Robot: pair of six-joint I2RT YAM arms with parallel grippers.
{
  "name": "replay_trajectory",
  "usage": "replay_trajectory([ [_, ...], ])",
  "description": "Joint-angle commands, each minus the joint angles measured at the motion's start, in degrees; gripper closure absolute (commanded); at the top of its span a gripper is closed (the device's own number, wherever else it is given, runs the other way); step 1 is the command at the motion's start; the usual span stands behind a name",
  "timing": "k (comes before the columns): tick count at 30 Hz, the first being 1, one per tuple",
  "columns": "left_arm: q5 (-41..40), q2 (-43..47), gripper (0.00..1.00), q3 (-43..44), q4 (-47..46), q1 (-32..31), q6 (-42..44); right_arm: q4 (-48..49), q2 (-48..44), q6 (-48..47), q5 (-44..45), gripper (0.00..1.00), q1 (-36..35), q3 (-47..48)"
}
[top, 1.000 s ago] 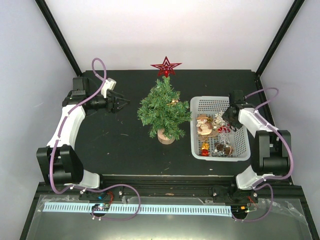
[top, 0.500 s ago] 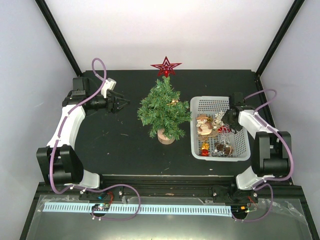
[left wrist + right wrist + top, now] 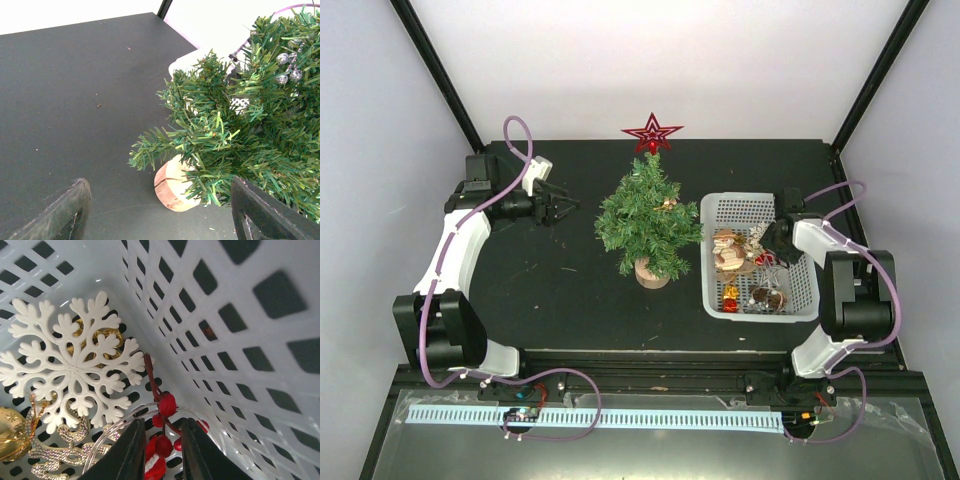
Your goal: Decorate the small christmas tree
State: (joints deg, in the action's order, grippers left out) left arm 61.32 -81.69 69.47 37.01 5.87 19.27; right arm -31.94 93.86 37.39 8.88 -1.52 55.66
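Note:
The small christmas tree (image 3: 645, 220) stands mid-table on its wooden stump (image 3: 172, 185), with a red star (image 3: 652, 132) at its tip. My left gripper (image 3: 565, 208) hovers left of the tree, open and empty; in the left wrist view the left gripper (image 3: 160, 215) has the stump between its spread fingers, well apart from them. My right gripper (image 3: 767, 243) is down inside the white basket (image 3: 760, 198). In the right wrist view the right gripper (image 3: 162, 440) is open a narrow way, its jaws either side of a red berry sprig (image 3: 166, 405), beside a white snowflake (image 3: 75, 365).
The basket wall (image 3: 225, 340) rises close on the right of the right fingers. A gold ball (image 3: 10, 432), a glittery ornament (image 3: 60, 447) and a clear plastic loop lie on the basket floor. More ornaments (image 3: 728, 255) fill the basket's left side.
The right gripper has sunk a little deeper into the basket and its jaws have parted slightly. The left arm and the tree have not moved.

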Motion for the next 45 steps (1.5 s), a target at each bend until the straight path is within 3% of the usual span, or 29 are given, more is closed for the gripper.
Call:
replay_trajectory([
  [1,1.7,1.0,0.23,-0.1,-0.2,-0.3,0.1,2.7,1.6,0.2,1.0,0.78,0.2,-0.6],
  [13,2.1,0.7,0.23,-0.1,-0.6,-0.5,-0.1,2.7,1.1,-0.5,2.1,0.97,0.2,-0.5],
  [28,1.6,1.4,0.23,0.2,0.0,-0.5,0.0,-3.7,-8.8,-3.5,1.7,0.99,0.0,0.1],
  [31,1.7,1.3,0.23,0.4,0.4,-0.6,0.4,-4.9,-10.3,-4.7,-1.3,0.99,-0.6,0.1],
  [37,2.4,1.2,0.23,1.4,2.1,-0.5,1.7,-3.0,-12.0,-6.7,-20.9,0.99,-1.6,-1.4],
  [41,2.6,1.1,0.23,1.5,2.7,-0.5,2.5,-4.9,-13.8,-8.8,-25.1,0.99,-7.4,0.9],
  [45,2.7,1.0,0.23,1.8,3.1,-0.6,2.7,-13.9,-13.3,-11.1,-14.4,0.98,-18.8,7.4],
])
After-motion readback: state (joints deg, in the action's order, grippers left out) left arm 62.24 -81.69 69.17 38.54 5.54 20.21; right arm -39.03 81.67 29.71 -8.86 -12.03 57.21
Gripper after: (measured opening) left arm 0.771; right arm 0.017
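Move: The red berry sprig lies right between the right hand's slightly parted fingertips, its middle about 1 cm ahead and 1 cm below. Around it in the basket, the white snowflake lies some 6 cm ahead and 4 cm left of the hand, the gnome about 14 cm left and level with it. The tree stands roughly 34 cm to the left and 4 cm back, its middle 15 cm up. From the left hand, the sprig is about 52 cm right, 1 cm ahead and 23 cm below. The berry sprig is pinched by its stem as the right fingers, dipping barely 1 cm down and forward, close on it; they then keep shut and lift it some 6 cm off the basket floor. The hand next sweeps about 11 cm left towards the tree, over the gnome's side of the basket, drawing slightly back and turning roughly 25 degrees counter-clockwise while the fingertips tilt left. ##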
